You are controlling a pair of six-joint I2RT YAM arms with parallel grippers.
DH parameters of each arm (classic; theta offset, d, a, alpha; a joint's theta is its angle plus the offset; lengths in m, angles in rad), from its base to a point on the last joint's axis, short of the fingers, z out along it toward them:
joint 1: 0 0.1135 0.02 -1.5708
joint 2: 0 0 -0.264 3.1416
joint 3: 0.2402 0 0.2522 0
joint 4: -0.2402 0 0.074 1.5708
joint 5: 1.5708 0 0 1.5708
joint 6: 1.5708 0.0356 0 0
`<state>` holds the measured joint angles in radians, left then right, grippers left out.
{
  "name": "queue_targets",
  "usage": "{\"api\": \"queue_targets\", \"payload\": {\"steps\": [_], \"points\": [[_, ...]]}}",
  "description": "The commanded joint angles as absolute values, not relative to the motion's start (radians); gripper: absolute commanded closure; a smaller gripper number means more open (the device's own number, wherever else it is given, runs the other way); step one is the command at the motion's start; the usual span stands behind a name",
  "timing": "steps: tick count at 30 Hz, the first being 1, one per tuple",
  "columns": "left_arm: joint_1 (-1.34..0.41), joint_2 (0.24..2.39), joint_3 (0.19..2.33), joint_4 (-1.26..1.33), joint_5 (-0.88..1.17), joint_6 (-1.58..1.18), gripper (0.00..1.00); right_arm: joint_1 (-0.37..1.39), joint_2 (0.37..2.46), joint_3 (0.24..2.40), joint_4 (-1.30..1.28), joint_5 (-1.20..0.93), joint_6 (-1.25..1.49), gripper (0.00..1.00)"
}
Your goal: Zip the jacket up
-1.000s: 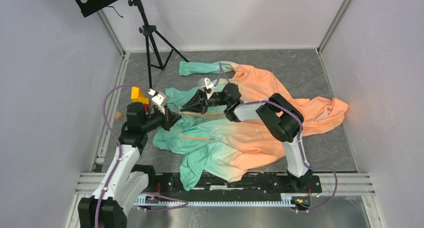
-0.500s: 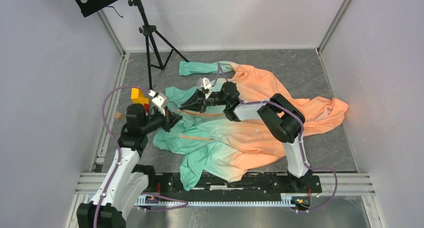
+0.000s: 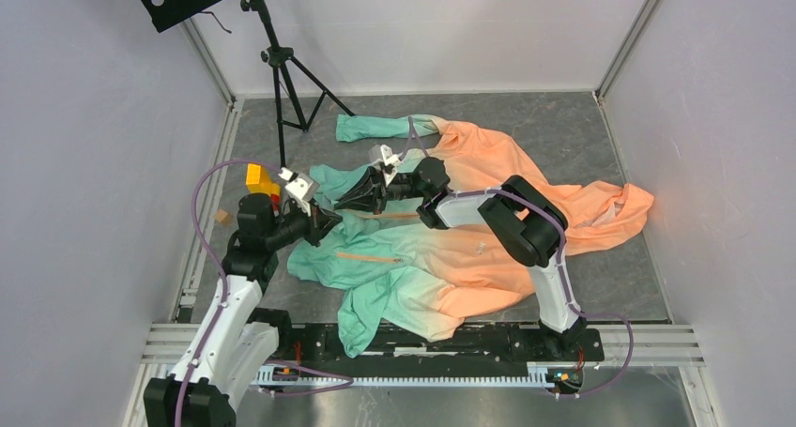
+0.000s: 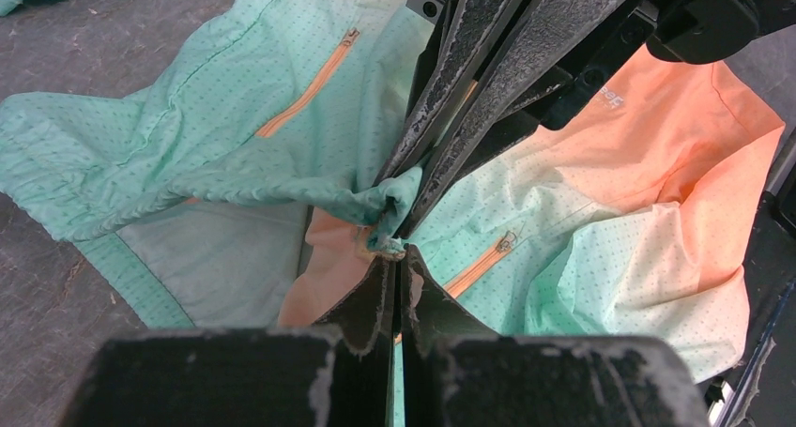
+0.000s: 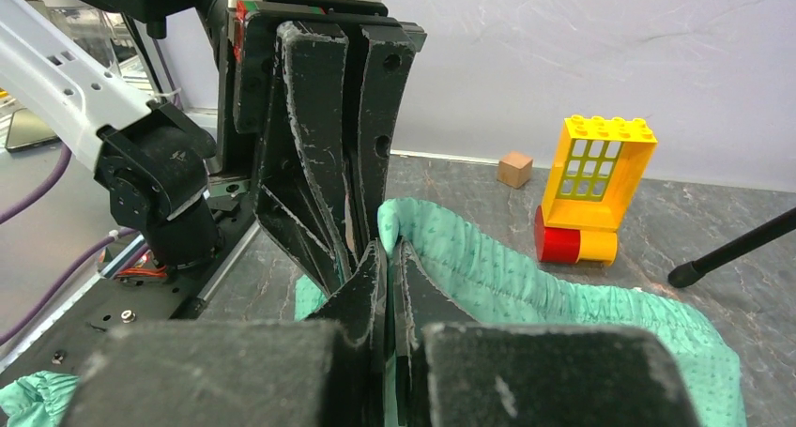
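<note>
The jacket (image 3: 451,249) lies spread on the grey floor, mint green on the left fading to peach on the right. My left gripper (image 3: 329,218) and right gripper (image 3: 347,202) meet tip to tip over its green left edge. In the left wrist view my left gripper (image 4: 396,253) is shut on a small bunch of the jacket's (image 4: 235,117) hem, with the right one's fingers (image 4: 441,155) pinching the same bunch from above. In the right wrist view my right gripper (image 5: 387,251) is shut on the green gathered hem (image 5: 526,286). Orange pocket zips (image 4: 305,84) lie on either side.
A black tripod stand (image 3: 282,70) rises at the back left. A yellow and red toy block (image 3: 258,176) and a small wooden cube (image 3: 222,217) sit left of the jacket. The arms' metal base rail (image 3: 422,338) runs along the near edge. Grey walls close in both sides.
The right gripper has edged slightly left and the left gripper has hardly moved. Both stay shut on the jacket.
</note>
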<state>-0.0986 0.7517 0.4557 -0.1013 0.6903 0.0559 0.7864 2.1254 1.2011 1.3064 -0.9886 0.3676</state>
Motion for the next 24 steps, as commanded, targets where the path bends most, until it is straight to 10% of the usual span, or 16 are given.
{"api": "queue_targets", "payload": {"steps": [1,10,18,24], "points": [[-0.104,0.745,0.471,-0.082,0.712,0.078,0.98,0.812,2.127,1.256,1.416,-0.987,0.408,1.00],[-0.105,0.670,0.480,-0.093,0.612,-0.110,0.96,0.796,2.105,1.257,1.311,-0.961,0.369,1.00],[-0.104,0.559,0.537,-0.218,0.596,-0.273,0.53,0.794,2.098,1.272,1.212,-0.929,0.328,1.00],[-0.104,0.532,0.593,-0.312,0.502,-0.432,0.44,0.794,2.076,1.276,1.130,-0.907,0.286,1.00]]}}
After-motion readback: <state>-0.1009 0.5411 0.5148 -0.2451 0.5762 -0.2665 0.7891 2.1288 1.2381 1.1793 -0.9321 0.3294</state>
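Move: The zip slider, at the bottom corner of the jacket front, is pinched in my left fingertips. It lies about 2 cm nearer the base and some 3 cm lower than my right fingertips, which hold the hem just above. From my left hand the near pocket zip lies roughly 8 cm back, 5 cm right and 12 cm down; the yellow toy window stands about 6 cm ahead, 16 cm left and 9 cm lower. I open my left fingers to just over half and let go of the zip slider, lifting that hand about 5 cm up and 2 cm back off the hem corner while it turns some 15 degrees counter-clockwise with its left side dipping. My right hand keeps its pinch on the hem and eases forward and left, barely 2 cm. ##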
